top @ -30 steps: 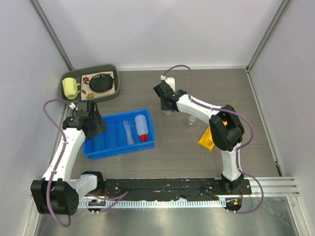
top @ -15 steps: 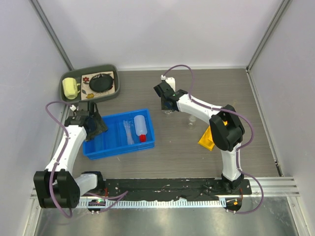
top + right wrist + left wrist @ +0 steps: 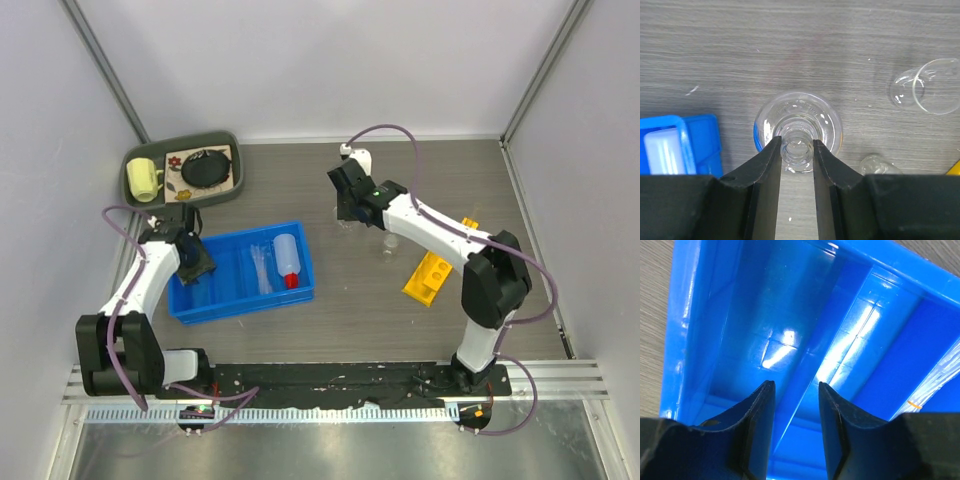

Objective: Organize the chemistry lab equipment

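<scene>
My right gripper (image 3: 796, 145) is shut on the neck of a clear glass flask (image 3: 798, 116) that is lifted off the table, just right of the blue bin (image 3: 243, 270). From above, this gripper (image 3: 348, 212) covers most of the flask. The bin holds the white squeeze bottle with red cap (image 3: 287, 258) and thin clear pipettes (image 3: 262, 268). My left gripper (image 3: 796, 385) hangs open over the bin's left compartment (image 3: 760, 330) with nothing between its fingers. A small beaker (image 3: 932, 86) stands upright to the right. The yellow rack (image 3: 428, 277) lies further right.
A dark tray (image 3: 225, 190) at the back left holds a yellow mug (image 3: 143, 178) and a round black object (image 3: 207, 168). Another small glass piece (image 3: 879, 165) lies close to my right fingers. Walls enclose the table on three sides.
My left gripper has dropped toward the bin's left compartment and its jaws have narrowed. My right arm's elbow has swung right, uncovering the yellow rack, and its jaws are still shut on the flask's neck.
</scene>
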Robot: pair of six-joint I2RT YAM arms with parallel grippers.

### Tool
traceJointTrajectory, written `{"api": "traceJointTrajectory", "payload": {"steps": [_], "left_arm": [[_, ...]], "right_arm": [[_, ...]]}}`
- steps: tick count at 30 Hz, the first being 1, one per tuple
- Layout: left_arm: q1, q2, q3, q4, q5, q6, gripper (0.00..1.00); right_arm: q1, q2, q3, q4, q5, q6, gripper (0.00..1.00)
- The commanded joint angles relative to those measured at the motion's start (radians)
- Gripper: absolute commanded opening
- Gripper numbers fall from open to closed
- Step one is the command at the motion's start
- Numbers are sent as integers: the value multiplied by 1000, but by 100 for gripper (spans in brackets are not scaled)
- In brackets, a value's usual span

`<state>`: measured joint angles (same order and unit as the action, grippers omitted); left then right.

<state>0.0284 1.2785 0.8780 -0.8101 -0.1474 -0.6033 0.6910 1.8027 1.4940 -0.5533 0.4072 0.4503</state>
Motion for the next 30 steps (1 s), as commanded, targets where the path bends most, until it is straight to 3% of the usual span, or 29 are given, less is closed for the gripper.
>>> {"api": "traceJointTrajectory", "payload": {"steps": [1, 7, 14, 30], "left_arm": [[5, 21, 9, 37, 22, -12, 44], [-10, 77, 42, 26, 6, 5, 39], [-90, 147, 96, 6, -40, -22, 1], [-363, 242, 148, 60, -50, -220, 0]], "right_arm": [[22, -123, 20, 3, 8, -7, 1], [80, -241, 12, -31, 54, -9, 1], [160, -364, -37, -34, 97, 11, 1], [242, -468, -72, -106, 148, 27, 1]]}}
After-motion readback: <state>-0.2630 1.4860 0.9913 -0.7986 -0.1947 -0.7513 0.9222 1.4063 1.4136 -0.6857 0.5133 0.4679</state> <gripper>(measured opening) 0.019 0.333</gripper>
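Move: The blue box's leftmost divider runs just below the left fingers, about 1 cm ahead and 1 cm right; the pipettes lie some 12 cm right and 1 cm ahead, the wash bottle about 18 cm right and 2 cm ahead. From the right hand, which already holds the beaker, the blue box's middle is roughly 22 cm left, 10 cm back and 11 cm below; the small glass bottle stands about 9 cm right, 3 cm back. Left fingers pinch the box's divider and drag rightward some 8 cm; right hand lifts held beaker up and back. ##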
